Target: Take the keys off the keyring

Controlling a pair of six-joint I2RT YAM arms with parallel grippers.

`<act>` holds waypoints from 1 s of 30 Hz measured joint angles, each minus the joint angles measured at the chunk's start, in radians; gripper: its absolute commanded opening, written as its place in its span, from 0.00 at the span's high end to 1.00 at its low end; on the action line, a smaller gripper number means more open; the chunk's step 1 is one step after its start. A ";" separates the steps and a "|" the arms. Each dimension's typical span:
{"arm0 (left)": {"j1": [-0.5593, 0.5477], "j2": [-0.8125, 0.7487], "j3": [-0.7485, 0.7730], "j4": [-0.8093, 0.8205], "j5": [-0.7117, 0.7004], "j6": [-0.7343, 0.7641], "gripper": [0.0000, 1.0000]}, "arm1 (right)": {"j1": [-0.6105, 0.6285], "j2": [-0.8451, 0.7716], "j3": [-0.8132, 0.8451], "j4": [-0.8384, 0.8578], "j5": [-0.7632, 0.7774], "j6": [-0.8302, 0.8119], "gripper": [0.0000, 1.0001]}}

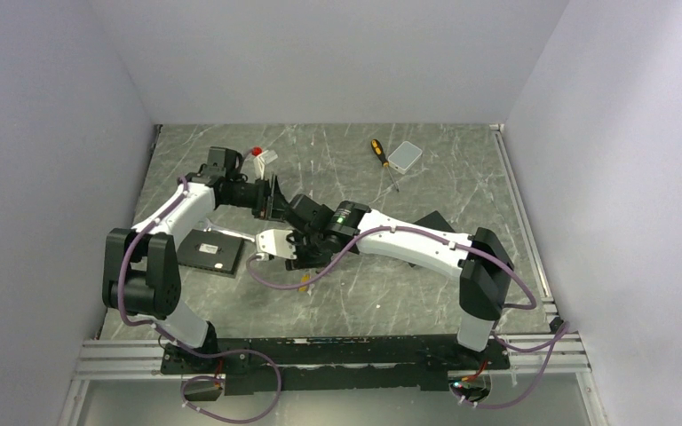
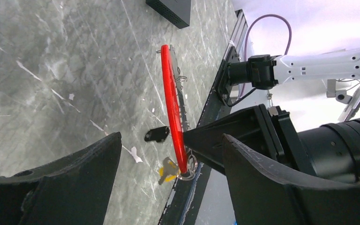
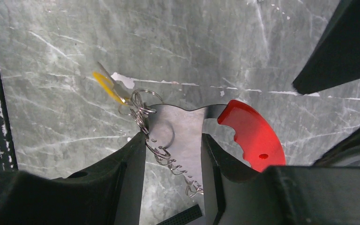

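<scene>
My right gripper (image 3: 174,140) is shut on a flat silvery plate joined to the red curved strip (image 3: 253,133) of the keyring (image 3: 140,105). A yellow key (image 3: 107,86) hangs off the ring, and a row of small wire rings runs along the plate's edge. In the left wrist view the red strip (image 2: 172,108) stands edge-on, with the ring (image 2: 188,169), a yellow-and-silver key (image 2: 168,170) and a dark tag (image 2: 157,134) at its lower end. My left gripper (image 2: 173,187) is open, its fingers wide on either side of the ring without touching it. From above, both grippers meet at mid-table (image 1: 295,253), and the key (image 1: 305,286) dangles below.
A yellow-handled screwdriver (image 1: 378,153) and a white box (image 1: 404,156) lie at the back. A black flat device (image 1: 210,251) lies left of the grippers. A small white item with a red cap (image 1: 262,158) is at the back left, and a dark block (image 1: 433,222) is behind the right arm.
</scene>
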 measured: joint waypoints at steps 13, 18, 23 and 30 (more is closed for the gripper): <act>-0.103 0.003 -0.024 0.023 -0.036 0.005 0.60 | 0.013 0.013 0.017 0.026 0.095 0.000 1.00; -0.103 0.010 -0.024 0.031 -0.036 0.005 0.82 | 0.013 0.013 0.018 0.040 0.126 0.000 1.00; -0.103 0.017 -0.023 0.030 -0.035 0.001 1.00 | 0.011 0.013 0.016 0.047 0.134 0.001 0.71; -0.095 0.030 0.010 -0.008 -0.045 0.019 1.00 | 0.014 -0.011 0.013 0.031 0.125 0.005 0.22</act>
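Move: Some 4 cm back from the open left fingers, 6 cm to their right and 3 cm lower is the middle of the keyring's red handle. The right hand still grips the metal plate, with the handle about 6 cm ahead of it and 1 cm right; the left gripper it is offered to lies roughly 9 cm ahead, 5 cm left and 3 cm higher. From the right hand, the yellow key hangs about 6 cm back, 2 cm left and 4 cm below. Reaching rightward and back with a slight drop, about 3.5 cm, the left hand meets the near end of the red handle, then stays there and shuts its fingers to pinch it. The right hand meanwhile feeds the plate about 2.5 cm forward and a little up, its fingertips swinging forward some 5 to 10 degrees; only after the left has closed does it open and let go of the plate, starting to rise. ##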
